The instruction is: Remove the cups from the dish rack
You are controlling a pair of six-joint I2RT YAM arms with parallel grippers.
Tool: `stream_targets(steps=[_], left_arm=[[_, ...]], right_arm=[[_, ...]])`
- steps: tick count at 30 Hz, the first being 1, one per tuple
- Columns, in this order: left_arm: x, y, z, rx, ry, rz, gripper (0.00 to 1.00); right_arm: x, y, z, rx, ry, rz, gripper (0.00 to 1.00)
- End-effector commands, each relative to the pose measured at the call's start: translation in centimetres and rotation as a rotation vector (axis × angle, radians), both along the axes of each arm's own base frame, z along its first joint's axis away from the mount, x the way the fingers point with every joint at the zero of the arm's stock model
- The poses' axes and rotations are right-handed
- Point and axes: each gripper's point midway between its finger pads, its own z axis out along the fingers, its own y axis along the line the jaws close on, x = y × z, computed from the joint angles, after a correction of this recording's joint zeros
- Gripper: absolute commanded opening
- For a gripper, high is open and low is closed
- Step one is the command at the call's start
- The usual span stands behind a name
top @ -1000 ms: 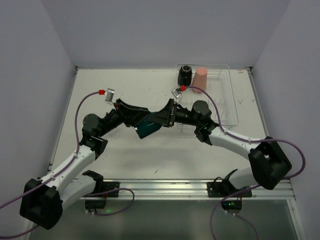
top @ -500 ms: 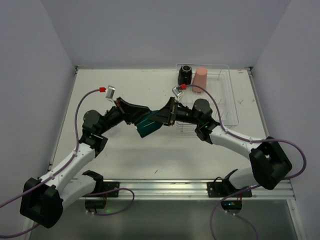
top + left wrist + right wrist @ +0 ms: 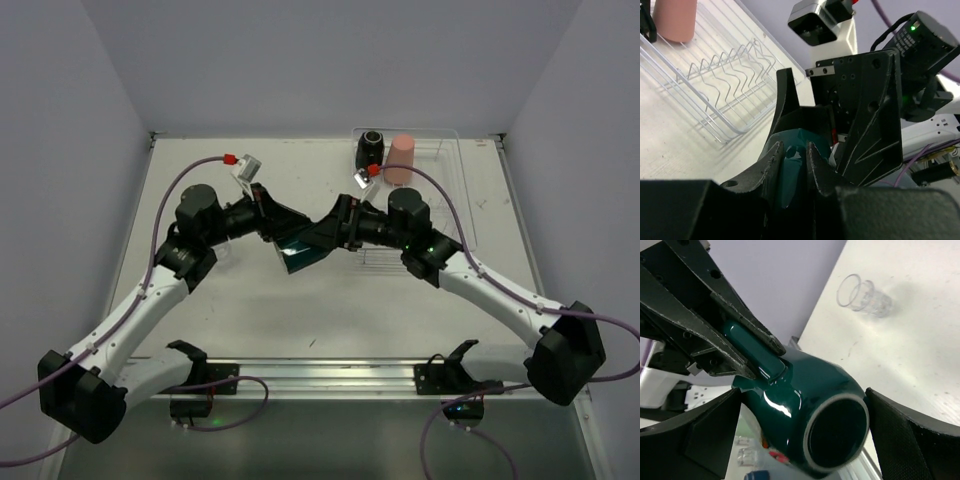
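The dark teal cup hangs above the table between both arms. My left gripper is shut on its handle, which shows pinched between the dark fingers. My right gripper is open, with a finger on each side of the cup body and a gap at both. The black cup and the salmon-pink tumbler stand in the far end of the dish rack. One tiny clear cup stands upright on the table.
The rack's wire dividers lie just right of the handover spot. White walls close in the table on three sides, and a metal rail runs along the near edge.
My right gripper's jaws have spread wide off the teal cup. My left gripper closed on the handle, and the left arm's elbow swung up and rightward.
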Motion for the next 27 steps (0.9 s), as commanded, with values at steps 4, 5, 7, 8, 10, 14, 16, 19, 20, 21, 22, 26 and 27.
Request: stream_targets(steps=[4, 5, 7, 8, 10, 14, 16, 19, 20, 21, 22, 26, 27], left_arm=[[2.0, 2.4, -2.9, 0.192, 0.025, 0.121, 0.00], [1.9, 2.3, -3.0, 0.181, 0.031, 0.117, 0.00], [1.5, 2.1, -2.4, 0.158, 0.017, 0.095, 0.00], [1.3, 1.9, -2.6, 0.142, 0.030, 0.082, 0.00], [0.9, 1.4, -2.1, 0.110, 0.020, 0.052, 0.00], [2.1, 2.0, -3.1, 0.164, 0.059, 0.111, 0.00], [3.0, 2.6, -3.8, 0.237, 0.073, 0.153, 0.00], [4.5, 3.9, -5.6, 0.378, 0.126, 0.215, 0.00], [4.8, 4.2, -6.1, 0.415, 0.139, 0.232, 0.00], [5.0, 4.8, -7.5, 0.483, 0.184, 0.254, 0.00], [5.3, 4.9, -7.6, 0.510, 0.176, 0.259, 0.00], [6.7, 5.3, -8.7, 0.624, 0.220, 0.287, 0.00], [6.9, 5.1, -8.9, 0.635, 0.227, 0.279, 0.00]], right_arm=[[1.7, -5.8, -1.0, -0.192, -0.149, -0.245, 0.99], [1.9, -6.4, -1.2, -0.202, -0.163, -0.260, 0.99], [1.8, -7.2, -1.7, -0.204, -0.166, -0.268, 0.99], [1.7, -7.3, -1.7, -0.188, -0.161, -0.250, 0.99], [1.6, -6.7, -1.5, -0.156, -0.158, -0.209, 0.99], [1.8, -6.8, -1.0, -0.151, -0.153, -0.227, 0.99], [1.9, -7.4, -0.8, -0.175, -0.158, -0.252, 0.99], [1.9, -8.1, -0.4, -0.199, -0.170, -0.279, 0.99], [1.9, -8.2, -0.3, -0.201, -0.171, -0.281, 0.99], [1.8, -8.3, -0.3, -0.206, -0.169, -0.283, 0.99], [1.7, -8.4, -0.1, -0.205, -0.170, -0.282, 0.99], [1.6, -8.5, -0.2, -0.224, -0.162, -0.278, 0.99], [1.6, -8.5, -0.1, -0.226, -0.161, -0.278, 0.99]])
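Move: The left hand already pinches the green cup, its body about 4 cm to the right and 3 cm back; the clear glassware already set out stands about 23 cm left, 7 cm ahead and 26 cm below. The right hand's wide-open fingers still straddle that green cup, its middle some 2 cm back and 1 cm left. In the rack, the black cup is roughly 38 cm ahead, 14 cm right and 20 cm lower; the pink cup is 35 cm ahead, 21 cm right. Keeping its pinch on the green cup at the handle side, the left hand carries it away from the right gripper, chiefly down by about 10 cm and also forward and left towards the glassware, its fingers tipping down some 30 degrees towards the table on the way. The right hand, already wide open, backs off the cup to its own right, quickly at first and then easing, sinks a little late on and turns slightly clockwise, its fingers staying open. ##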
